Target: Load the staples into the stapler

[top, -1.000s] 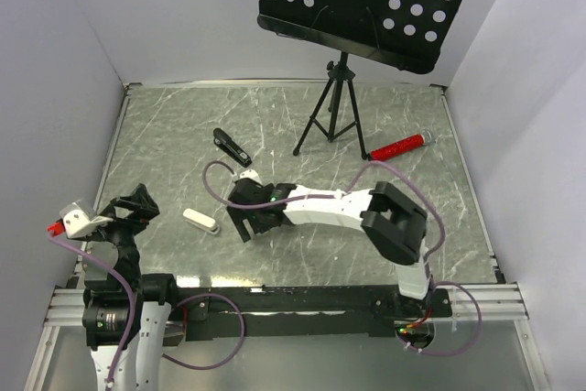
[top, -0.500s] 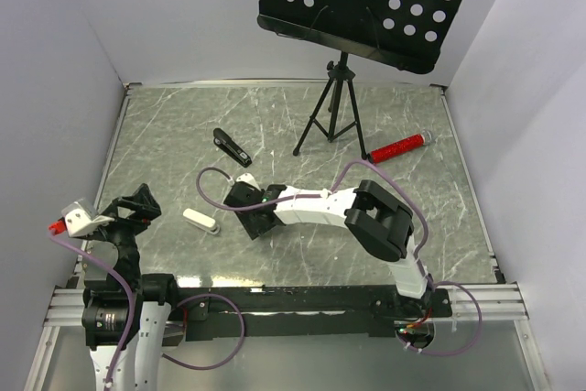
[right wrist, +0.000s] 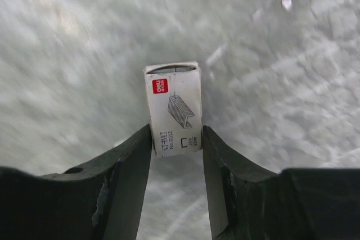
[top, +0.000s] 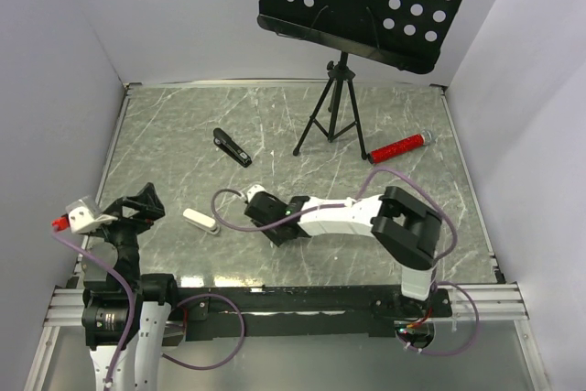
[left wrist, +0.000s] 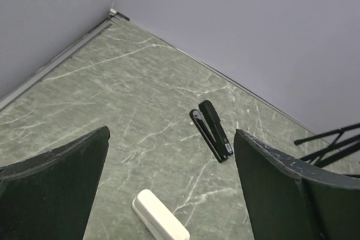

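Note:
The black stapler (top: pixel 232 146) lies closed at the table's back left, and it shows again in the left wrist view (left wrist: pixel 212 130). My right gripper (right wrist: pixel 176 134) is shut on a small white box (right wrist: pixel 173 108) printed with a staple drawing and a red logo. Both fingers press its lower sides while the table behind it looks blurred. From above, the right gripper (top: pixel 277 231) points down at mid-table and the box is hidden under it. The staples themselves are not in view. My left gripper (left wrist: pixel 171 139) hangs open and empty over the near left (top: pixel 137 203).
A white oblong case (top: pixel 200 219) lies between the two arms, just ahead of the left fingers (left wrist: pixel 159 217). A black tripod (top: pixel 331 116) carrying a perforated music stand stands at the back. A red cylinder (top: pixel 399 146) lies to its right.
The right jaws have closed from wide open onto the white box. The right wrist has shifted right and towards the near edge. The left arm has barely moved.

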### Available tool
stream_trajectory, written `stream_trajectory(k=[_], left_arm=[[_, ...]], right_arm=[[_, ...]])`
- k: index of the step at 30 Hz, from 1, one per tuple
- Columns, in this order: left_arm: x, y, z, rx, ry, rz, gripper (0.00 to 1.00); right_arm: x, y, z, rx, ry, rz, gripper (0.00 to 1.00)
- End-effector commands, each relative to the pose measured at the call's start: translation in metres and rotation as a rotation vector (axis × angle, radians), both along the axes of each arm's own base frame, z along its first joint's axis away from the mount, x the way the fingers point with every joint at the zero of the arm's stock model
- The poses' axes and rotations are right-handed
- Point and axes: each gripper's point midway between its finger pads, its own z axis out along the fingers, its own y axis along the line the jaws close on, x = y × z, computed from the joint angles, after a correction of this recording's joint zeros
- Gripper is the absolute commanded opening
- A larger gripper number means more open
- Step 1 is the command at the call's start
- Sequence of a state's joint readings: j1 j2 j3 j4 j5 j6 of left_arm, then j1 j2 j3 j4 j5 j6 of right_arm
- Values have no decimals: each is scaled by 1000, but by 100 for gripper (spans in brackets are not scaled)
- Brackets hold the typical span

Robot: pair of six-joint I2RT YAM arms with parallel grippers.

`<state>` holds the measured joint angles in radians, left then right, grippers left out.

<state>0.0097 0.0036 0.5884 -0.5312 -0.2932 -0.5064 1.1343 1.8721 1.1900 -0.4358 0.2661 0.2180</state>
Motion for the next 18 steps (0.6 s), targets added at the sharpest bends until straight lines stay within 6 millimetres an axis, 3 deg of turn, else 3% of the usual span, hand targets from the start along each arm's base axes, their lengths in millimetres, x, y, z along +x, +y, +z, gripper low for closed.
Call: stream_trajectory(k=[1, 3, 7, 13, 18], left_arm=[[7, -21, 15, 57, -41, -127, 97], [11, -26, 17, 63, -33, -156, 97], [17, -41, 20, 64, -31, -242, 97], [27, -60, 14, 31, -9, -346, 97], [36, -66, 9, -31, 45, -370, 97]], right_arm=[[-9, -36, -5, -101, -16, 148, 48], [-11, -48, -6, -117, -12, 166, 49], [-9, -49, 3, -81, -17, 168, 59], [3, -56, 7, -100, -26, 76, 65], [-7, -36, 13, 11, 24, 89, 72]])
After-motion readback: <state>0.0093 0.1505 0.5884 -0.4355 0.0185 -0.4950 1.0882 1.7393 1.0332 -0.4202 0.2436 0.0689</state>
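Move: The right fingers already pinch the near part of the staples box on the table, its middle about 1 cm ahead and 1 cm below. From this hand the white case lies roughly 18 cm left and 3 cm ahead, the black stapler some 12 cm left and 24 cm ahead. The open, empty left hand has the stapler about 27 cm ahead, 20 cm right and 26 cm below; the staples box is about 4 cm ahead, 30 cm right and 27 cm below. Keep dragging the staples box right across the table with the right hand, level, slowing to a stop after about 5 cm, and open the fingers partway as you slow so that they let go of the box. Meanwhile bring the open left gripper right and somewhat forward towards the stapler, keeping its height and turning it clockwise about 20 degrees. ##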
